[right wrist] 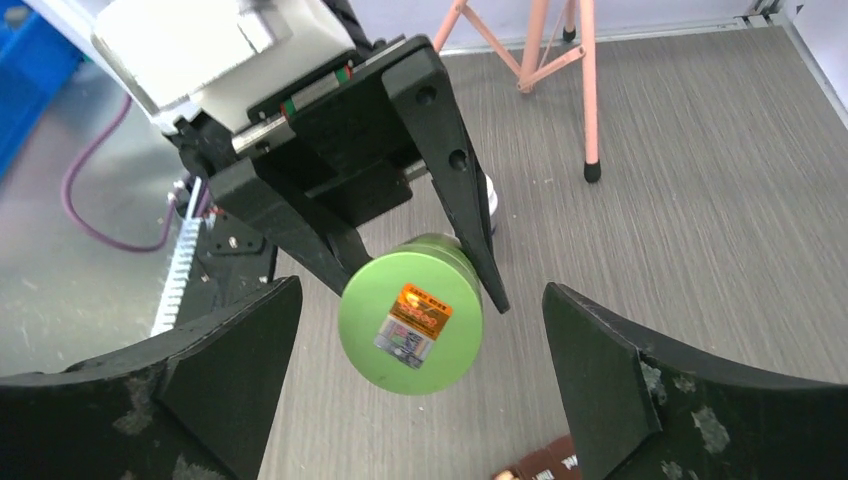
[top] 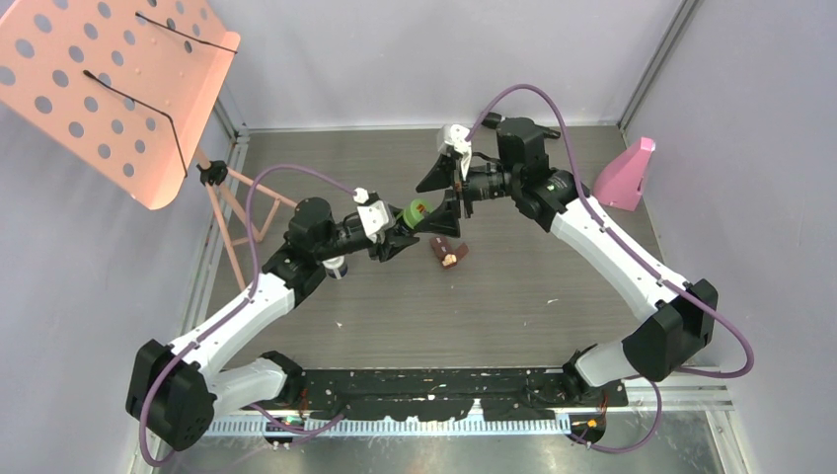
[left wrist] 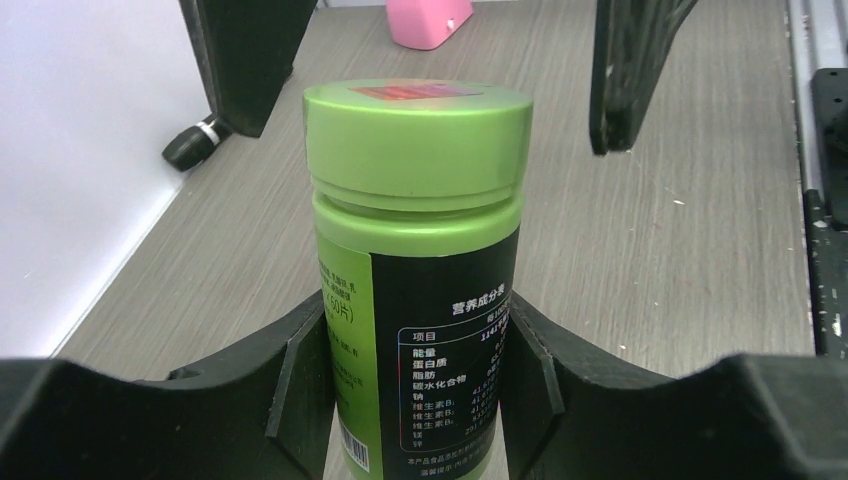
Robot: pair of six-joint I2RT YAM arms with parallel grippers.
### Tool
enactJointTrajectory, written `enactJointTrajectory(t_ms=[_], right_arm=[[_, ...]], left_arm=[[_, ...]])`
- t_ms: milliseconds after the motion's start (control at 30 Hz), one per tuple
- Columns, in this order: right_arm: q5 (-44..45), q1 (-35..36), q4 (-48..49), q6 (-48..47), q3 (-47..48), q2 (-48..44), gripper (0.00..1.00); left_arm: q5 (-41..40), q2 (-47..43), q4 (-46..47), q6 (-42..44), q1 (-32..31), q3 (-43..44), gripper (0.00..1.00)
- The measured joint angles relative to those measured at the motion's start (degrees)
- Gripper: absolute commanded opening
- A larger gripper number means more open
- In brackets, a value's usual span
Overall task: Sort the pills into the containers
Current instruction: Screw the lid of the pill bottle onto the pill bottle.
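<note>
A green-lidded bottle (left wrist: 415,250) with a dark label is tipped on its side above the table, my left gripper (left wrist: 415,385) shut on its body. Its lid (right wrist: 410,320) carries an orange sticker and faces my right gripper (right wrist: 420,295), which stands open with a finger on each side of the lid, not touching it. From above, the bottle (top: 418,210) hangs between the left gripper (top: 403,229) and the right gripper (top: 441,196). A small brown case (top: 449,251) lies on the table just below them. A white bottle (top: 337,267) peeks out beside the left arm. No pills show.
A pink perforated stand (top: 109,79) on thin legs (right wrist: 585,90) fills the back left corner. A pink wedge-shaped object (top: 626,176) sits at the back right. Grey walls enclose the wooden table (top: 513,306) on three sides.
</note>
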Motion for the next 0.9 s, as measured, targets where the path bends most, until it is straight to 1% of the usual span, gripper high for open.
enactJointTrajectory(t_ms=[133, 167, 200, 233, 267, 300, 333, 400, 433, 467, 500, 533, 600, 700, 733, 767, 867, 900], right_arm=[[0.46, 0.35, -3.39, -4.94, 0.81, 0.2, 0.89], [0.72, 0.37, -3.76, -5.51, 1.03, 0.28, 0.84], [1.01, 0.37, -4.09, -6.14, 1.25, 0.39, 0.8], [1.25, 0.37, -4.39, -6.45, 1.42, 0.44, 0.71], [1.25, 0.37, -5.03, -6.47, 1.79, 0.5, 0.66], [1.33, 0.39, -5.22, -6.34, 2.21, 0.66, 0.57], [1.46, 0.68, -5.53, -5.95, 2.78, 0.83, 0.54], [2.25, 1.29, -5.9, -4.46, 3.76, 1.27, 0.44], [2.99, 1.51, -5.86, -3.58, 4.09, 1.51, 0.37], [3.8, 1.9, -5.7, -2.12, 4.2, 1.6, 0.34], [4.94, 2.19, -5.35, -0.63, 4.2, 1.64, 0.25], [6.36, 2.43, -4.74, 1.01, 4.2, 1.64, 0.2], [9.51, 2.84, -3.34, 4.31, 4.2, 1.64, 0.16], [15.89, 3.93, -1.46, 9.33, 4.22, 1.64, 0.13], [19.04, 4.68, -0.96, 11.5, 4.24, 1.64, 0.08], [23.12, 5.73, -0.66, 14.25, 4.44, 1.64, 0.07], [36.33, 8.68, -2.25, 22.6, 6.84, 2.84, 0.05], [39.5, 10.05, -3.34, 24.74, 8.22, 3.61, 0.05]], left_arm=[[2.16, -0.02, -1.64, 0.13, 0.0, 0.85, 0.0], [2.75, -0.07, -2.25, 0.15, 0.09, 1.11, 0.0], [3.26, -0.09, -2.82, 0.2, 0.15, 1.44, 0.0], [3.52, -0.09, -3.3, 0.2, 0.22, 1.79, 0.0], [3.67, -0.09, -3.61, 0.2, 0.37, 2.08, 0.0], [3.65, -0.09, -3.82, 0.15, 0.5, 2.27, 0.0], [3.54, -0.09, -3.8, 0.09, 0.76, 2.4, 0.0], [3.04, -0.07, -3.56, -0.37, 1.2, 2.51, 0.0], [2.89, -0.04, -3.5, -0.57, 1.31, 2.6, 0.0], [2.64, 0.0, -3.48, -0.63, 1.42, 2.64, 0.0], [2.16, 0.26, -3.65, -0.83, 1.46, 2.99, 0.0], [1.79, 0.68, -3.82, -1.09, 1.53, 3.43, 0.0], [0.68, 1.68, -4.17, -1.29, 1.73, 4.59, 0.0], [-1.7, 2.91, -4.63, -1.36, 1.92, 6.08, 0.0], [-2.86, 3.3, -4.72, -1.36, 1.99, 6.49, 0.0], [-3.8, 3.58, -4.85, -1.4, 2.01, 6.73, 0.0], [-7.1, 4.33, -5.18, -1.6, 2.05, 7.48, 0.0], [-8.2, 4.46, -5.22, -1.57, 2.19, 7.65, 0.0]])
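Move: The pill bottle's green lid sits roughly at the right hand point, between its wide-open fingers, perhaps 1 cm to the left. From the left hand, which holds the tilted bottle, the lid is about 2 cm ahead, 5 cm right and 5 cm above. On the table, some 30 cm below the right hand, the brown pill case lies about 1 cm ahead and 6 cm right of that hand. Right fingers pinch the lid, then twist clockwise some 35 degrees while both hands go 5 cm forward and left. ##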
